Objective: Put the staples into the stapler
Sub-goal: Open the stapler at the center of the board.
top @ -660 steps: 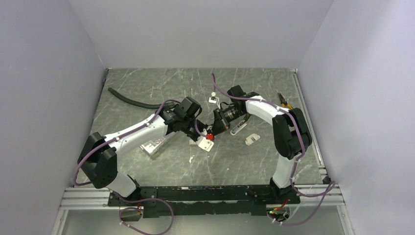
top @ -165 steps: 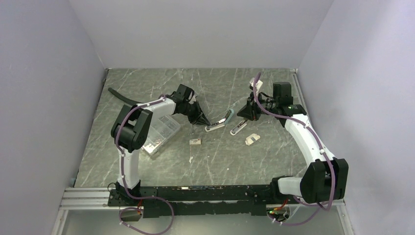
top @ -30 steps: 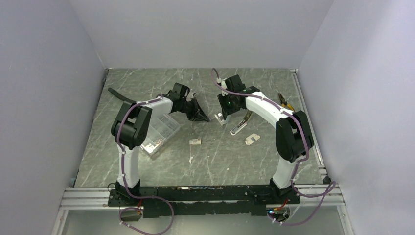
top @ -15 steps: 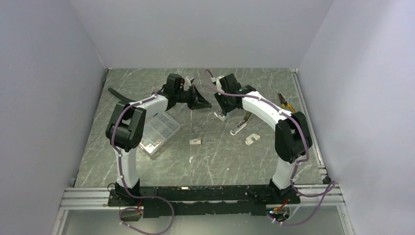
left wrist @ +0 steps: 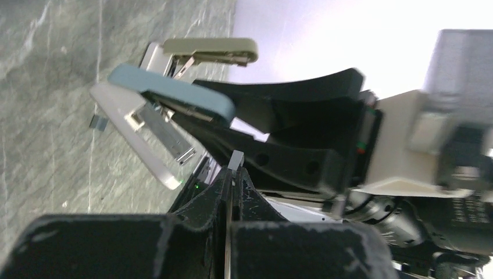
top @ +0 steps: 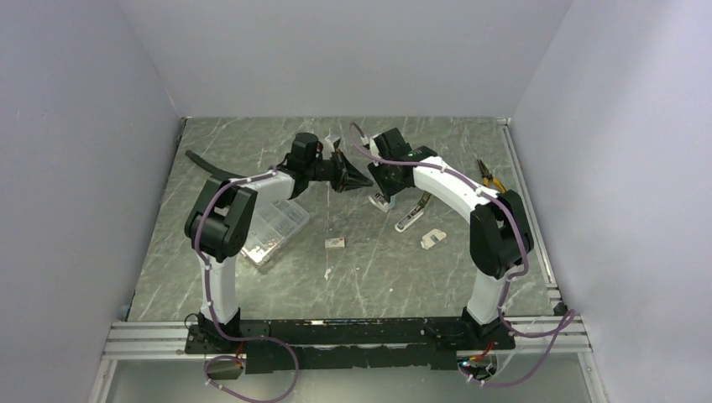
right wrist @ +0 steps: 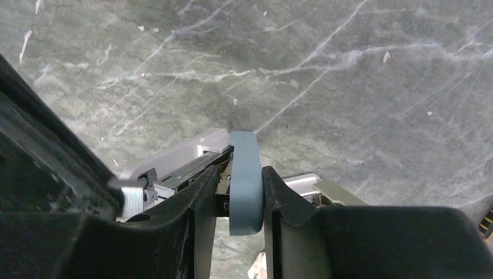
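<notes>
My right gripper (right wrist: 243, 177) is shut on the blue top arm of the stapler (right wrist: 246, 157), which is hinged open above its white base (left wrist: 137, 137). In the top view this gripper (top: 383, 190) holds the stapler (top: 382, 201) just above mid-table. My left gripper (left wrist: 232, 174) is shut on a small silvery ridged strip (left wrist: 235, 159), its tip close to the open stapler's metal channel (left wrist: 168, 133). The strip also shows in the right wrist view (right wrist: 132, 201). In the top view the left gripper (top: 357, 178) nearly meets the right one. The white staple box (top: 336, 242) lies on the table, nearer the bases.
A second, olive stapler (top: 411, 218) lies right of the held one and shows in the left wrist view (left wrist: 212, 49). A clear compartment case (top: 273, 227) sits left, a white scrap (top: 432, 239) right, a black hose (top: 218, 168) far left, pliers (top: 487, 172) far right.
My left gripper has turned and moved away from the bases toward the stapler and now nearly touches the right gripper. The right gripper has since opened and shut on the stapler.
</notes>
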Controlling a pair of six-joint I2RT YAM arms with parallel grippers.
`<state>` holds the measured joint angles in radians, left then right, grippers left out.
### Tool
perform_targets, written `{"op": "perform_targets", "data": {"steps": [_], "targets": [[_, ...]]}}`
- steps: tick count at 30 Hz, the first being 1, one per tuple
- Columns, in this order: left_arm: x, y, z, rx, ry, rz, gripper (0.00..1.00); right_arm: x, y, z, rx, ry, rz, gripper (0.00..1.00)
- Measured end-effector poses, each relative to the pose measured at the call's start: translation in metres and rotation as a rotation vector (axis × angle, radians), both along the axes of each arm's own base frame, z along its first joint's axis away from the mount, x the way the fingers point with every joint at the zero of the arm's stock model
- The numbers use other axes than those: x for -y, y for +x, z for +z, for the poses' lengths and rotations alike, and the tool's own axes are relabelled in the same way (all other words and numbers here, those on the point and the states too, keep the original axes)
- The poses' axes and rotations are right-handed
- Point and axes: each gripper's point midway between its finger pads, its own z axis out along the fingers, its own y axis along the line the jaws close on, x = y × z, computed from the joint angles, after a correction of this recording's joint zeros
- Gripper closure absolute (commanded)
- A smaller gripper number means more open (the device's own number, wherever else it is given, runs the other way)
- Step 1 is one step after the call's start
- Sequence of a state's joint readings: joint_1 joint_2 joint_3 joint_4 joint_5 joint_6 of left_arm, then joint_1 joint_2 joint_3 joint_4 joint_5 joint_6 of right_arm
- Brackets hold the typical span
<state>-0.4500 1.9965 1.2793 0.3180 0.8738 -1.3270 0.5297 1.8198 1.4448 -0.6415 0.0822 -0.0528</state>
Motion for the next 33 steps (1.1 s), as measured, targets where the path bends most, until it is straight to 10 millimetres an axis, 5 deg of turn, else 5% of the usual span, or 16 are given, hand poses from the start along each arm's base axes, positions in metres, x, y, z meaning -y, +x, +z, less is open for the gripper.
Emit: {"op": "perform_targets", "data": {"steps": [9,33], "targets": [[0.009,-0.039,-0.029,-0.113,0.024,-0.066,0.97,0.002,0.006,0.0,0.016,-0.008,-0.012,0.91],[0.005,-0.026,-0.043,-0.123,0.035,-0.042,0.97,-0.001,0.006,-0.003,0.005,0.003,-0.005,0.91]]}}
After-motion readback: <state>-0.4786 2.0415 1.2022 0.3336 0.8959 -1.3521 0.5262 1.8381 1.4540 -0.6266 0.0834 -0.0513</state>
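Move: The open blue stapler, its cover already pinched by the right fingers, has its middle about 3 cm back, 2 cm to the right and 6 cm below the left hand; from the right hand it sits roughly level ahead, 2 cm left and 3 cm below. Counted from the left hand, the green stapler lies some 11 cm right and 4 cm back, and the white piece about 17 cm right and 12 cm back, both roughly 11 cm lower. The blue stapler's free magazine end is what the left hand closes in on: with fingers still shut and pointing right, the left hand sweeps back and down about 5 cm, creeps forward and slightly left about a centimetre, then sinks another centimetre until its tip is right by the end of the magazine. The fingers tip down slightly. The right hand keeps its pinch on the blue cover, nearly still. ##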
